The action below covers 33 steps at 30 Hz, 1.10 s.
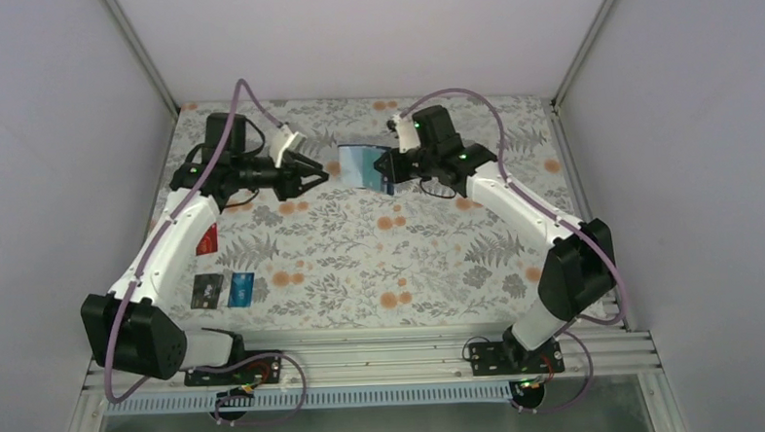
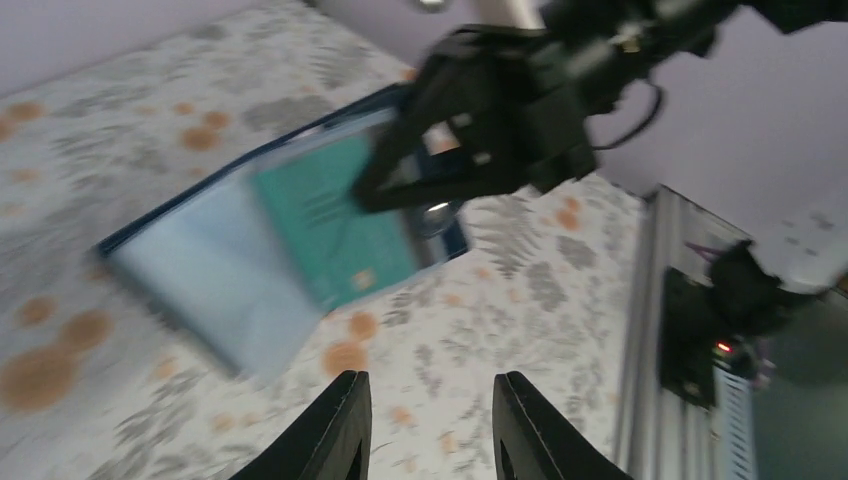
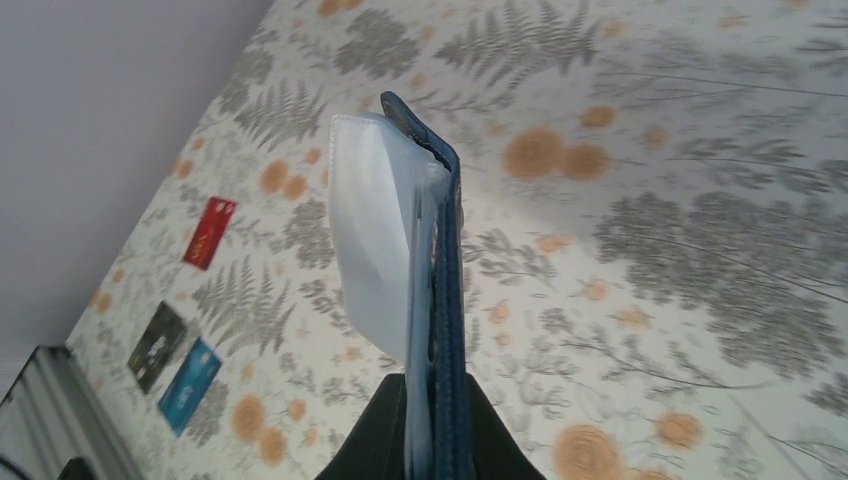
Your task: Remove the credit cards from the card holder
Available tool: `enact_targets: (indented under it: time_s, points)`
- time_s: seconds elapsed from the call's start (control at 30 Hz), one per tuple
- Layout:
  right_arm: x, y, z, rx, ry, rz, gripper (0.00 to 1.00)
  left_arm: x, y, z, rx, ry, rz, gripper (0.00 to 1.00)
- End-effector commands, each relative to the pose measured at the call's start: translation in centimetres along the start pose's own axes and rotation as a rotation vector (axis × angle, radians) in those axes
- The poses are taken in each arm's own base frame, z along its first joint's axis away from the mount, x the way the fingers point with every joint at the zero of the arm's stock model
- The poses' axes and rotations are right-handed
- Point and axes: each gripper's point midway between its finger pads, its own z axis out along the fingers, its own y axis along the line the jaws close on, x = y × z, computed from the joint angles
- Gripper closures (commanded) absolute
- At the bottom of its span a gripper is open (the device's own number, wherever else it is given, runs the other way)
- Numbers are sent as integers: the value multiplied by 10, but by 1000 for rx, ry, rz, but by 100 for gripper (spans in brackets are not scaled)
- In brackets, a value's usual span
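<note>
The navy card holder (image 1: 359, 166) hangs above the far middle of the table, with my right gripper (image 1: 389, 173) shut on its right edge. In the right wrist view the card holder (image 3: 440, 250) stands edge-on between the jaws of the right gripper (image 3: 437, 430), its pale blue pockets fanning left. A teal card (image 2: 335, 225) lies in the open card holder (image 2: 215, 275). My left gripper (image 1: 316, 175) is open and empty just left of the holder; in its own view the left gripper (image 2: 430, 400) holds nothing. Red (image 1: 206, 241), black (image 1: 206, 290) and blue (image 1: 241, 289) credit cards lie flat at the left.
The floral table cover (image 1: 381, 265) spreads under both arms. White walls close in the back and sides. An aluminium rail (image 1: 385, 357) carries the arm bases along the near edge. The right arm's black wrist (image 2: 500, 110) fills the top of the left wrist view.
</note>
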Motion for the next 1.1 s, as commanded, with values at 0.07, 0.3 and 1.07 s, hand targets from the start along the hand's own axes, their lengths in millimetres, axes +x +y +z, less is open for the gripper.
enact_targets:
  time_s: [0.07, 0.3, 1.07]
  points:
    - [-17, 63, -2, -199, -48, -105, 96, 0, -52, 24, 258, 31, 38, 68]
    - [-9, 115, -34, -501, -59, -245, 96, 7, -33, 29, 206, 52, 0, 68]
    - [1, 154, -77, -743, -101, -406, 96, -2, -101, -5, 497, -44, 133, 95]
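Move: The teal card, still in the card holder that the right fingers pinch, lies about 11 cm to the left hand's right, 5 cm farther out and 8 cm lower. The holder's middle is close by it, some 10 cm right, 6 ahead and 9 below the left hand; the right fingertips are about 13 cm right, 4 ahead and 6 below. From the right hand, the teal card is roughly 3 cm left, 1 ahead and 2 below. The left fingers come to pinch the near-side edge of the teal card, closing from about a third open only late, after that hand has gone some 5 cm back and 3 cm right. The right hand keeps its grip on the holder and brings it to them, first left, then mostly back and up (about 10 cm each), turning some 40 degrees, chiefly counter-clockwise. ##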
